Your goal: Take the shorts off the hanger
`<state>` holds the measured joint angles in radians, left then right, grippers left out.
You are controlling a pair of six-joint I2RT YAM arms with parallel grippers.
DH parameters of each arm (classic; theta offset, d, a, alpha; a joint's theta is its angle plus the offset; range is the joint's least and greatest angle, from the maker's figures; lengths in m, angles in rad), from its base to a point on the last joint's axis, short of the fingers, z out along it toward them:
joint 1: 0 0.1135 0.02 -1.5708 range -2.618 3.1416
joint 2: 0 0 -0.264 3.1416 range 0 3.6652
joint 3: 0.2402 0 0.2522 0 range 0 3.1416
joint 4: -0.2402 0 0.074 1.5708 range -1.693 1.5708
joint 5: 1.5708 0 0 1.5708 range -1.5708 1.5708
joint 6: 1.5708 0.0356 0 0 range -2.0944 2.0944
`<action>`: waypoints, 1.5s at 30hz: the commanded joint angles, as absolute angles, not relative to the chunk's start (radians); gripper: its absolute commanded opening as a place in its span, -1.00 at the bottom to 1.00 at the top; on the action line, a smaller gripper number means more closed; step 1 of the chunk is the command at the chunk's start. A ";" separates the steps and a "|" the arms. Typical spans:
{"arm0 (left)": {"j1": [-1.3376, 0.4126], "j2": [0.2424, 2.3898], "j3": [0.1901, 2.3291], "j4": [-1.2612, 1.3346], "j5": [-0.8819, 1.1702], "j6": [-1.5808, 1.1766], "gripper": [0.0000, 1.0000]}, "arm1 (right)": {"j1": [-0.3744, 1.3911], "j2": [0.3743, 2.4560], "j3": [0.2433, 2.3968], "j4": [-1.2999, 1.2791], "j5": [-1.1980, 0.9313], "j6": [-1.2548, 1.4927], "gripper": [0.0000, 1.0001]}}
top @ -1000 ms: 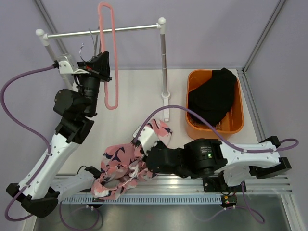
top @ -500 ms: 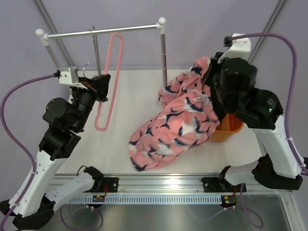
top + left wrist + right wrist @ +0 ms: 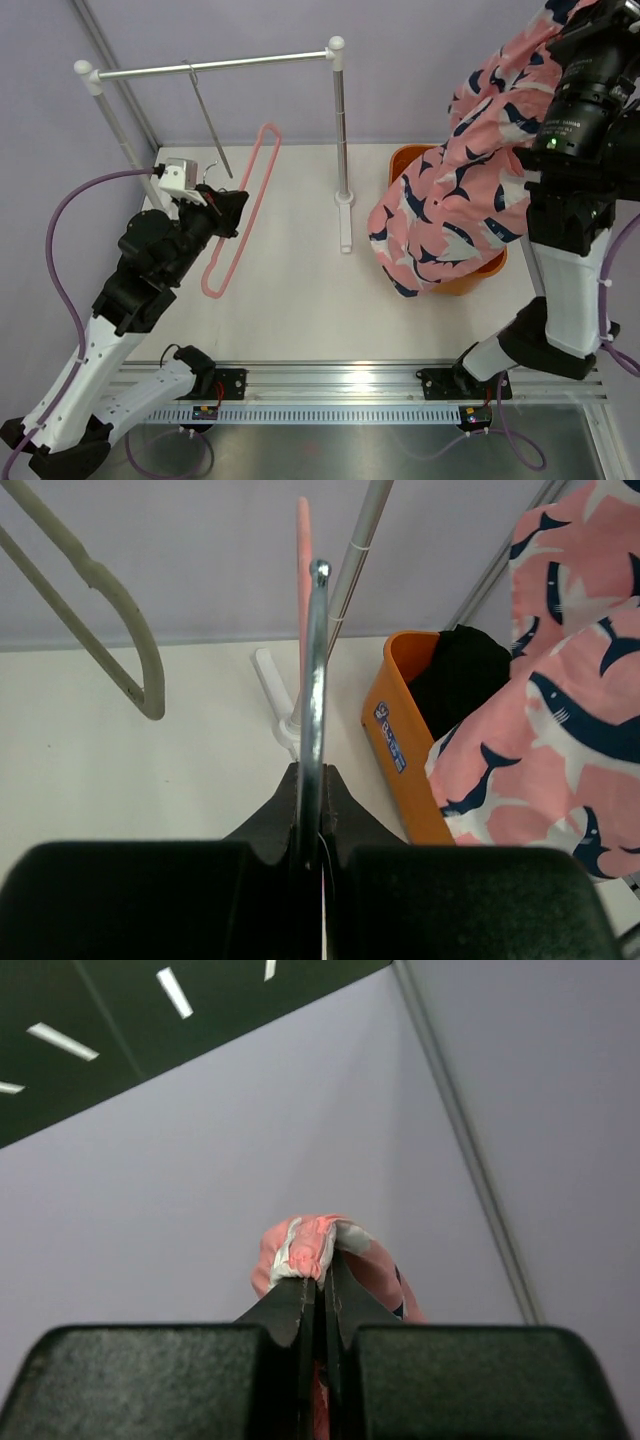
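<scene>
The shorts point(image 3: 455, 190), pink with navy sharks, hang free in the air at the right, draped over the orange bin. My right gripper point(image 3: 320, 1285) is shut on a bunched fold of the shorts point(image 3: 312, 1245), raised high against the purple wall. The pink hanger point(image 3: 243, 205) is bare and tilted over the left of the table, away from the rail. My left gripper point(image 3: 233, 207) is shut on the hanger's metal hook point(image 3: 315, 670), which stands straight up between the jaws of my left gripper point(image 3: 318, 780). The hanger's pink body point(image 3: 303, 540) shows behind it.
A clothes rack with a metal rail point(image 3: 210, 65) and white post point(image 3: 341, 130) stands at the back; a grey hanger point(image 3: 210, 125) hangs on it. An orange bin point(image 3: 408, 160) holding black clothing point(image 3: 460, 675) sits at the right, largely covered by the shorts.
My right arm swung the shorts up from the near table edge to high over the bin. My left arm drew the pink hanger down and away from the rail.
</scene>
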<state>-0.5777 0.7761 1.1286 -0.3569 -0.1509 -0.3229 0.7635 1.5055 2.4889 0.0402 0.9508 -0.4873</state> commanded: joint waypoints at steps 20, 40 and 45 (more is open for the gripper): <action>-0.586 0.658 1.029 -0.440 -0.109 -0.276 -1.00 | 0.268 1.795 2.628 -0.196 0.747 -0.014 -1.00; -0.584 0.638 0.982 -0.423 -0.115 -0.275 -1.00 | 0.268 1.304 1.223 -0.318 0.559 0.624 -1.00; -0.584 0.650 0.989 -0.419 -0.104 -0.287 -1.00 | 0.249 1.514 1.184 -0.400 0.401 0.706 -1.00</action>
<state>-0.5819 0.6540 0.9749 -0.4770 -0.1287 -0.2855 0.2657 1.4086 1.1847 -0.4099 0.5282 0.5865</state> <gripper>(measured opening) 0.047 0.038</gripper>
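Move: Far below the raised right hand, which already grips the pink shorts, the orange basket's middle lies about 12 cm ahead, 3 cm to the right and 65 cm down. The black garment inside it lies some 3 cm farther out than that middle; the rack's right post stands about 22 cm left of the basket and 8 cm farther out. From the left hand, the basket is roughly 12 cm ahead, 41 cm right and 32 cm below. Swinging forward about 20 cm, the right hand first bears a little right, then back left, before plunging some 50 cm to the basket with the shorts still pinched; the wrist tips down about 60 degrees and the hand draws back several centimetres late in the drop. The left hand keeps its closed grip on the pink hanger and lowers it about 7 cm, easing slightly back. ##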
